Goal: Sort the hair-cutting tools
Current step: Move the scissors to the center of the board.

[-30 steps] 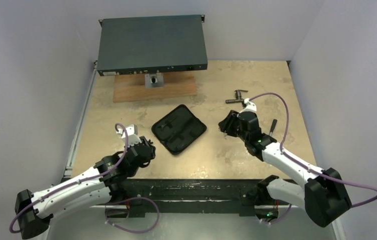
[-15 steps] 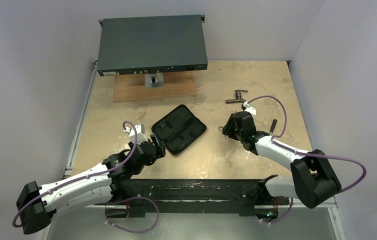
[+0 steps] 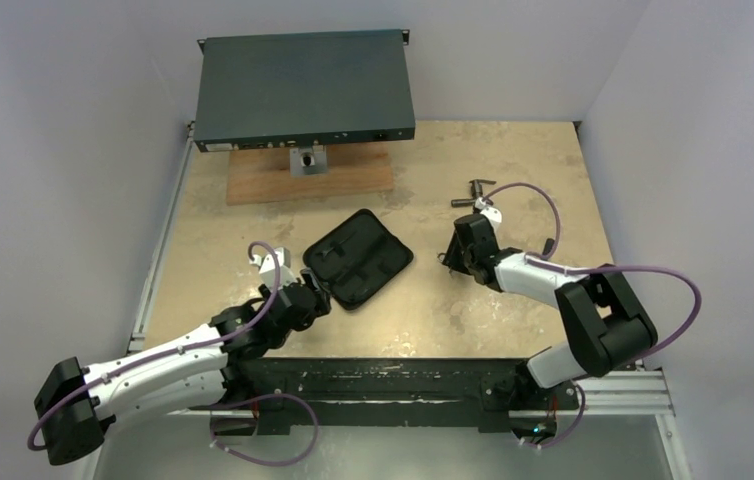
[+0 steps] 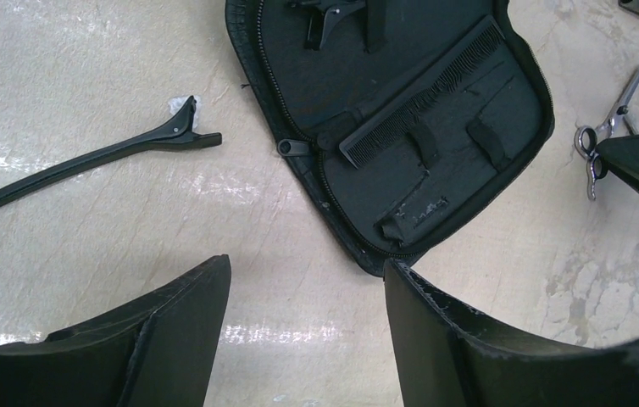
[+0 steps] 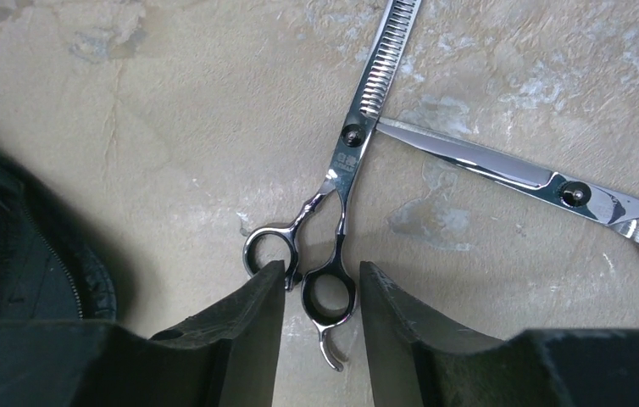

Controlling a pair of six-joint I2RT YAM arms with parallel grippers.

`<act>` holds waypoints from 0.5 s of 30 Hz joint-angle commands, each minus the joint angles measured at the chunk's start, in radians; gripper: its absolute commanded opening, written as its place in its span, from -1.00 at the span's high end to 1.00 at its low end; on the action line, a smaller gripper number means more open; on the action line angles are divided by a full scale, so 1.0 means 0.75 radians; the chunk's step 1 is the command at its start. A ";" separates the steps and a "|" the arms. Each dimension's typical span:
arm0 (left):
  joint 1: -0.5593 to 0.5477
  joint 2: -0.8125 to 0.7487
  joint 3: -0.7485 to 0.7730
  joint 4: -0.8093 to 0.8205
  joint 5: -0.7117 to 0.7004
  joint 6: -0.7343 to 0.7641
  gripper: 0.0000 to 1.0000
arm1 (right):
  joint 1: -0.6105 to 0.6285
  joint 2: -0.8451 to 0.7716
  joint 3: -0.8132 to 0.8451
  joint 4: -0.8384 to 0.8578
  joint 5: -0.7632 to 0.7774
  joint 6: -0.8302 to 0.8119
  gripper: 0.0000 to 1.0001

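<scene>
An open black zip case lies mid-table. In the left wrist view a black comb sits inside the case, with a black clip at its far end. A second long black clip lies on the table to the left of the case. My left gripper is open over bare table at the case's near corner. Two silver scissors lie crossed right of the case: thinning scissors and plain scissors. My right gripper is open, its fingers standing either side of one finger ring of the thinning scissors.
A dark flat equipment box sits at the back on a wooden board. A dark T-shaped fitting lies behind the right gripper. A small dark tool lies to its right. White walls close in both sides.
My left gripper has opened and moved right, up to the case's near corner. The right arm has folded lower, with its gripper staying at the scissors.
</scene>
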 commanded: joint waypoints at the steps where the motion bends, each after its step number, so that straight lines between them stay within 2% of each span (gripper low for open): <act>1: 0.013 -0.019 0.020 0.016 -0.047 -0.039 -0.32 | -0.004 0.029 0.070 -0.017 0.057 -0.035 0.31; 15: 0.059 0.055 0.011 0.156 0.024 -0.023 -0.29 | 0.021 0.046 0.053 -0.114 -0.022 0.012 0.72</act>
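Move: The right hand hangs low over the handle end of the toothed scissors. Their middle lies about 5 cm ahead, 2 cm to its right and 1 cm below. The plain scissors' middle is some 10 cm right and 3 cm ahead of this hand, and the black case's about 23 cm left and 2 cm ahead. From the left hand the toothed scissors lie roughly 12 cm ahead, 34 cm right and 6 cm below. Down by only about half a centimetre, then almost still, the right hand settles onto the handle of the toothed scissors. Its fingers close steadily from either side of the lower finger ring, from roughly 40 to under 20 percent open, and seem to take hold of the ring. ##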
